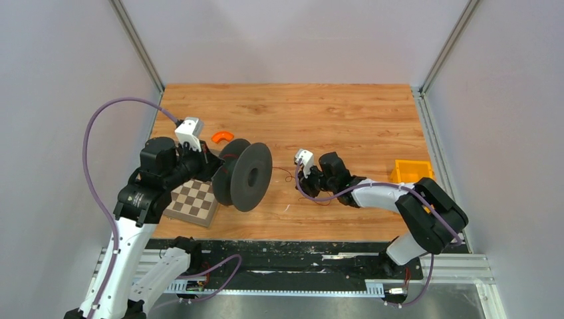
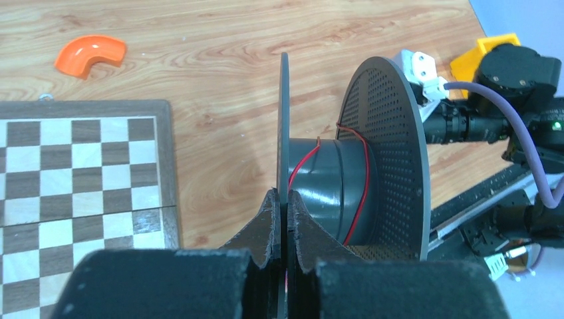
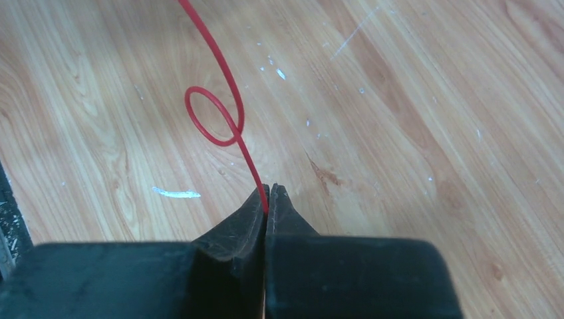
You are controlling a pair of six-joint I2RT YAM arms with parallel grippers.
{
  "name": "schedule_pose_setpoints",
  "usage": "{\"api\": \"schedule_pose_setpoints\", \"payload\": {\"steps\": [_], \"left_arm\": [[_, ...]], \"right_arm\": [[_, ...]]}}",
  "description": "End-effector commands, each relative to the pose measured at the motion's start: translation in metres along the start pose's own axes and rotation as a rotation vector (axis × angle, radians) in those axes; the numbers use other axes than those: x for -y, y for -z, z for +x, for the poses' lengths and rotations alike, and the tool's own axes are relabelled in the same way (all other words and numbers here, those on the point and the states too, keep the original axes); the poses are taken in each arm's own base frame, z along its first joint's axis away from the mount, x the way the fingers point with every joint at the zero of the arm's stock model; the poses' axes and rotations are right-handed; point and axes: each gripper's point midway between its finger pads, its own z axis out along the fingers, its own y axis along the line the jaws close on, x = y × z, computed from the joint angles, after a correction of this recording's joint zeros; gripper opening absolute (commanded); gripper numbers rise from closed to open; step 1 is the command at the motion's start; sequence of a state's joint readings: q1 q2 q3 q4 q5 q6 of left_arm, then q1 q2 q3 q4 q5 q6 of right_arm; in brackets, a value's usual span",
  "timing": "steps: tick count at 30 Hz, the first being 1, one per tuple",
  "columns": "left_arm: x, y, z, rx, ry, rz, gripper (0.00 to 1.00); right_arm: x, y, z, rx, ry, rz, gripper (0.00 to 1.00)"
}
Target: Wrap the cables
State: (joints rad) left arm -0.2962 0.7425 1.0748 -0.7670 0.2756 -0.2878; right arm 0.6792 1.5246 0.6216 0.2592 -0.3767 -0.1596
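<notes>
A black spool (image 1: 245,175) hangs in the air left of the table's middle. My left gripper (image 2: 284,199) is shut on its near flange (image 2: 284,126), holding it upright. A thin red cable (image 2: 362,173) makes a couple of turns round the spool's hub (image 2: 329,189). In the top view the cable (image 1: 284,174) runs from the spool toward my right gripper (image 1: 307,178). In the right wrist view my right gripper (image 3: 269,194) is shut on the cable (image 3: 229,93), which forms one small loop just beyond the fingertips.
A folded chessboard (image 1: 193,201) lies under the left arm, near the front edge. An orange curved piece (image 1: 222,136) sits behind the spool. An orange box (image 1: 411,171) rests at the right edge, close to the right arm's elbow.
</notes>
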Motion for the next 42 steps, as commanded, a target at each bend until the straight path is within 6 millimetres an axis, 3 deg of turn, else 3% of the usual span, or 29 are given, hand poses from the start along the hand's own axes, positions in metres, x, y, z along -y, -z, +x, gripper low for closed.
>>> {"api": "schedule_pose_setpoints", "payload": {"steps": [1,8,16,22,26,29,35,42], "left_arm": [[-0.003,0.013,-0.049,0.182,0.034,-0.042,0.00],[-0.031,0.010,-0.073,0.217,0.100,-0.136,0.00],[-0.027,0.005,-0.089,0.265,0.230,-0.099,0.00],[-0.021,-0.005,-0.094,0.334,0.372,-0.027,0.00],[-0.034,-0.011,-0.091,0.354,0.446,-0.084,0.00],[-0.049,-0.012,-0.088,0.361,0.455,-0.158,0.00],[-0.074,-0.012,-0.075,0.321,0.305,-0.293,0.00],[-0.072,-0.020,-0.052,0.231,0.091,-0.312,0.00]], "right_arm": [[0.021,0.000,-0.007,0.022,-0.057,0.094,0.00],[0.026,0.011,-0.005,0.018,-0.094,0.156,0.05],[0.009,0.007,-0.009,0.031,-0.113,0.081,0.01],[-0.056,-0.003,-0.043,0.109,0.017,-0.022,0.00],[-0.094,-0.002,-0.068,0.135,0.122,-0.013,0.00],[-0.106,0.003,-0.090,0.164,0.199,0.064,0.00],[-0.126,0.019,-0.138,0.216,0.330,0.145,0.00],[-0.128,0.027,-0.197,0.273,0.448,0.197,0.00]]}}
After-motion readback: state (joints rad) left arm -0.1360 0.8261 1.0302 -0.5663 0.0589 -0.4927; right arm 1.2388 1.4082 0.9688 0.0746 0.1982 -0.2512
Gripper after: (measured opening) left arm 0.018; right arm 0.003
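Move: The spool, held by its near flange in the left fingers, has its middle about 2 cm ahead of that hand, 6 to the right and 5 lower; the chessboard lies some 8 cm ahead, 11 left and 27 below, the orange pipe 25 ahead, 1 left, equally low. From the right hand, which pinches the red cable just above the table, the spool is roughly 14 cm left, 4 back and 19 up; a white scrap lies 4 left, 5 back, 4 below. The red cable, still pinched, is first eased a little forward and right by the right hand, its fingers slackening a crack and shutting again, then swept back and left and lifted about 15 cm towards the spool, fingers tilting up and more forward. Meanwhile the spool, kept by its flange, is carried about 7 cm forward and, overall, left by the left hand, turning some 25 degrees counter-clockwise, with a passing roll left side down. ##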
